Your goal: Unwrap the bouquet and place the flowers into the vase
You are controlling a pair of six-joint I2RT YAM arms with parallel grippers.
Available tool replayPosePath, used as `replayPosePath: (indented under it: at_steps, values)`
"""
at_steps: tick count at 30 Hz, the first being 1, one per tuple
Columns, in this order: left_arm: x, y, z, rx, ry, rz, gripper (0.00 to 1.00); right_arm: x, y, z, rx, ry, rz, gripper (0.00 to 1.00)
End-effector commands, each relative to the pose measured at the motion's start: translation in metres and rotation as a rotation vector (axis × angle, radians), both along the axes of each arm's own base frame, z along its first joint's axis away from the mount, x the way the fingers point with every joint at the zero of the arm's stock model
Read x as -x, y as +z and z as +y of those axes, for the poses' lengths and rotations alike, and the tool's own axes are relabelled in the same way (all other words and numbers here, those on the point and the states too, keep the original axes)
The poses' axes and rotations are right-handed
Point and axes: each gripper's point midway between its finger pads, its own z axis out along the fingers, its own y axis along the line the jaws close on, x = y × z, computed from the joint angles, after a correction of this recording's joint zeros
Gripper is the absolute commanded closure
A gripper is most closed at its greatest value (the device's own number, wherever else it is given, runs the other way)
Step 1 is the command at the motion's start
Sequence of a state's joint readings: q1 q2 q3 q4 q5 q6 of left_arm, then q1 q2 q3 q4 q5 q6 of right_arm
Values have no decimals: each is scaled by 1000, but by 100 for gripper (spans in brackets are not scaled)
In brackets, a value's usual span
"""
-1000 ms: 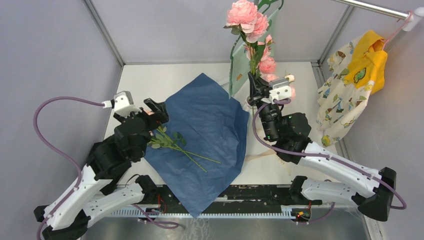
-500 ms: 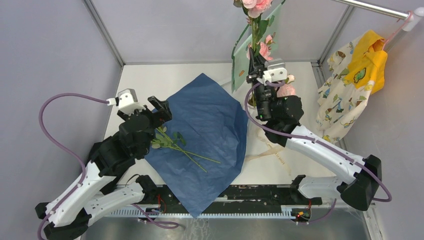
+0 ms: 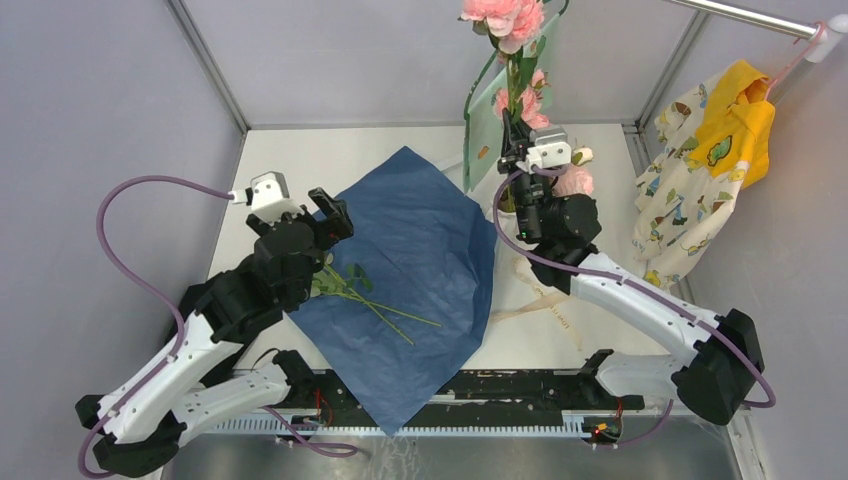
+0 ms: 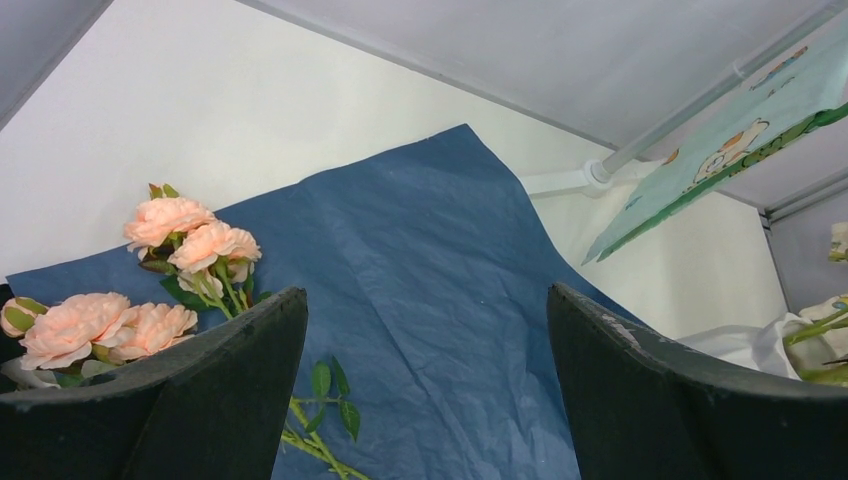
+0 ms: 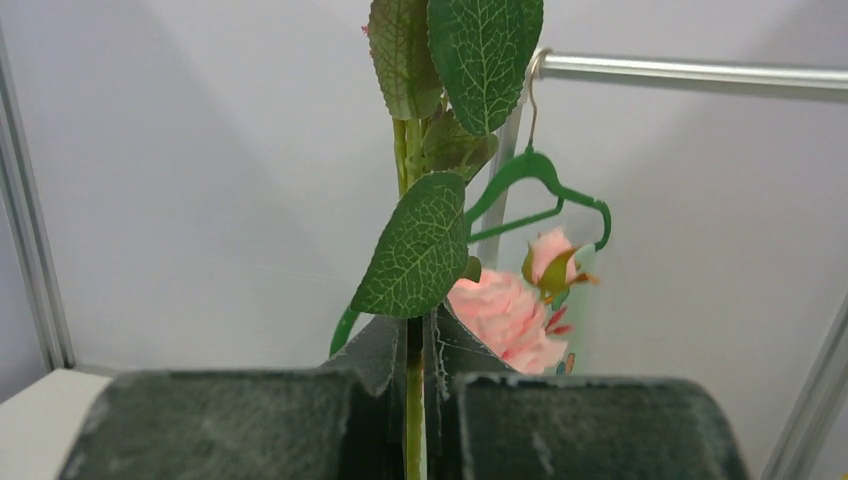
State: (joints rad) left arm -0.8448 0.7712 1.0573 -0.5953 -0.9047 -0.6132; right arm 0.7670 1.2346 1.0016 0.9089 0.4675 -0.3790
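My right gripper [image 3: 512, 140] [image 5: 415, 345] is shut on the thin green stem [image 5: 413, 400] of a pink rose bunch [image 3: 505, 15] and holds it upright at the back of the table. Another pink rose [image 3: 573, 182] shows beside the right wrist. The vase is hidden behind the right arm. The blue paper [image 3: 410, 260] [image 4: 450, 300] lies spread flat. More flowers lie on its left part, with peach roses [image 4: 190, 230] and green stems [image 3: 370, 300]. My left gripper [image 3: 325, 215] [image 4: 425, 292] hangs open well above them with nothing between its fingers.
A cream ribbon [image 3: 540, 300] lies on the table right of the paper. A green patterned cloth on a hanger [image 3: 480, 110] hangs at the back. A yellow and cream garment [image 3: 700, 170] hangs from the rail [image 3: 740, 15] at right. Grey walls close in the table.
My right gripper has carried the rose stem toward the back, so the blooms now reach the frame's top. The left arm has shifted a little right and forward, still open.
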Motion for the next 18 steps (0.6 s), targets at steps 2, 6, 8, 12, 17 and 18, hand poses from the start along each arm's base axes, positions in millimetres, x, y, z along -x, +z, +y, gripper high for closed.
replayPosePath:
  at_steps: [2, 6, 8, 12, 17, 18]
  values:
    - [-4, 15, -8, 68, -9, -41, 6, 12, -15, -8, -75, 62, -3, 100]
    - [-7, 13, -12, 66, -15, -35, 6, 17, -45, -11, -94, 92, 46, 100]
    - [-8, 12, -14, 65, -20, -32, 6, 19, -59, -12, -98, 103, 71, 100]
    - [-9, 10, -18, 63, -28, -26, 6, 22, -83, -15, -94, 109, 115, 100]
    - [-10, 8, -20, 61, -34, -23, 6, 20, -117, -12, -57, 114, 196, 99]
    - [-11, 8, -21, 62, -36, -23, 6, 20, -122, -11, -49, 117, 211, 97]
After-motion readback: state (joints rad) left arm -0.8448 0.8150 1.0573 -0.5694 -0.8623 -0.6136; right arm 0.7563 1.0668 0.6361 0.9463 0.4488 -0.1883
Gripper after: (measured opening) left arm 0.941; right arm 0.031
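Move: The closed right gripper holds a pink flower by its stem, fingers pointing forward and up. The vase stands nearly beneath it, about level fore and aft and 2 cm to the right, its middle some 36 cm below. The pale bloom already in the vase is about 8 cm right of the gripper, 2 cm back and 10 cm lower. From the empty left gripper, the vase lies about 9 cm ahead, 25 cm right and 22 cm below. Lower the right gripper about 10 cm towards the vase mouth, keeping the flower pinched by its stem. Let the hand drift back a couple of centimetres on the way down, while tipping the fingers some 10 degrees towards level and turning them slightly counter-clockwise. Come down just left of the blooms already standing in the vase. ##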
